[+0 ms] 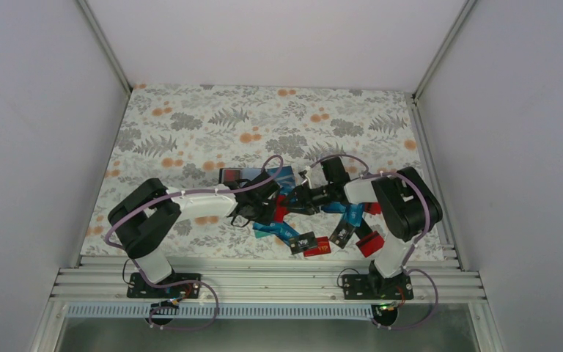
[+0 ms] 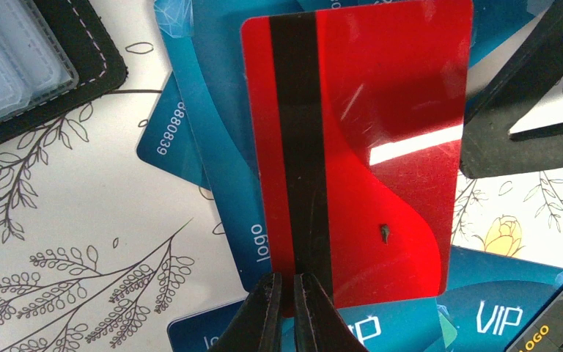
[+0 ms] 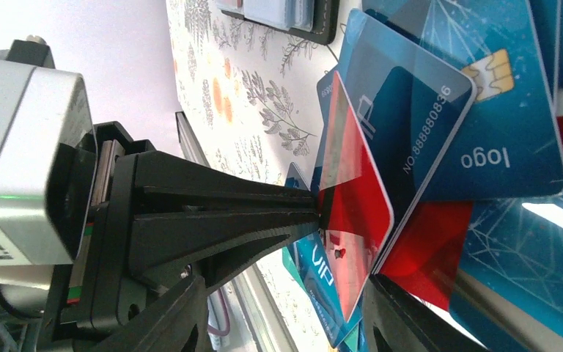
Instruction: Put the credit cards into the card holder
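Note:
My left gripper [image 2: 286, 295] is shut on the short edge of a red credit card [image 2: 381, 147] with a black stripe and holds it above a pile of blue credit cards [image 2: 223, 169]. Seen from the right wrist, that red card [image 3: 352, 213] stands nearly edge-on, pinched at the tips of the left gripper's fingers [image 3: 293, 209]. My right gripper [image 3: 287, 287] is open; its fingers straddle the card's lower end with a wide gap on one side. The black card holder [image 2: 95, 70] lies open at the top left, its grey-blue slots showing. From above, both grippers [image 1: 278, 196] meet mid-table by the holder [image 1: 234, 176].
Loose blue, red and black cards [image 1: 304, 242] are scattered on the floral cloth [image 1: 190, 125] in front of the right arm, up to the near rail [image 1: 264, 268]. A red card [image 1: 370, 242] lies by the right arm's base. White walls close in both sides.

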`<state>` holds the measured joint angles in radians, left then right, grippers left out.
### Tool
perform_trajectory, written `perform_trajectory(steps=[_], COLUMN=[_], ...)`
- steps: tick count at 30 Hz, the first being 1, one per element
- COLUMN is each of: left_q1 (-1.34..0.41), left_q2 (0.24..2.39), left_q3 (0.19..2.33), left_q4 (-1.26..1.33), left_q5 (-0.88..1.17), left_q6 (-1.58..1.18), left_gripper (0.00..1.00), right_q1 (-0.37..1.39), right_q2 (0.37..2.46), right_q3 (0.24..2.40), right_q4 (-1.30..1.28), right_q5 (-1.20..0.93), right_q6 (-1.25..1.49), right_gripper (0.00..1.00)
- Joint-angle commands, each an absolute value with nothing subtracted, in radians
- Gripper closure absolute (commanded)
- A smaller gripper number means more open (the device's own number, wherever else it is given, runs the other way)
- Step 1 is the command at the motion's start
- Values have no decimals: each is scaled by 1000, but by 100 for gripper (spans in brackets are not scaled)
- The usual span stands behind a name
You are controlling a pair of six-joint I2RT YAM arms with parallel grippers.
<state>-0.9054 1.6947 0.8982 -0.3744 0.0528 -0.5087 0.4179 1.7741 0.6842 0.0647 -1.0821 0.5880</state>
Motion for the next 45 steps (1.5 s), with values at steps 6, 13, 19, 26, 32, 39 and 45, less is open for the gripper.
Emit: perform_trajectory(steps=[6, 13, 19, 26, 32, 39, 45], left_q1=[-910, -910, -910, -911, -910, -881, -762], left_q2=[1753, 1760, 1756, 1724, 1635, 1443, 1232], left_q3=[862, 865, 866, 862, 866, 918, 949], left_q4=[-408, -410, -413, -416, -448, -543, -575], left_q5=[46, 47, 44, 38, 12, 2, 107], left_q6=[-504, -500, -499, -506, -515, -470, -397], left_gripper=[94, 94, 94, 94, 94, 79, 66], right_q1=[450, 476, 482, 486, 483, 485, 485], right_q2=[1824, 1860, 1876, 1871, 1810, 1642, 1563], right_q3=[680, 681, 687, 696, 727, 783, 789], right_q4=[158, 198, 191, 133, 28, -68, -12], right_q5=[-1120, -1120, -1081, -999, -970, -965, -1025], right_q6=[605, 613, 612, 589, 532, 475, 464], right_gripper=[47, 51, 66, 95, 96, 96, 96])
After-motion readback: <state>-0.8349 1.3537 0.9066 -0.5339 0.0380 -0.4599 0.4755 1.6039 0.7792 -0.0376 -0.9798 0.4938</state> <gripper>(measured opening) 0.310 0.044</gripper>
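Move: The red card leans with its back left corner under the left fingertips; its middle is about 3 cm ahead and 2 cm right of the left hand. From the right hand it lies some 2 cm left and 3 cm below, level fore and aft. The card holder is about 12 cm left and 6 cm ahead of the right hand; a blue card lies 8 cm straight ahead of it, blue VIP cards 7 cm back. The right fingers pinch the red card while the left fingertips still pin its back left corner: the right hand sinks about 3 cm, edging left, shuts on the card, then lifts it some 9 cm, drifting forward and rolling about 15 degrees. The left hand holds still until the grip is made, then comes free, rising about 10 cm with a slight leftward shift while its fingers part a little. ##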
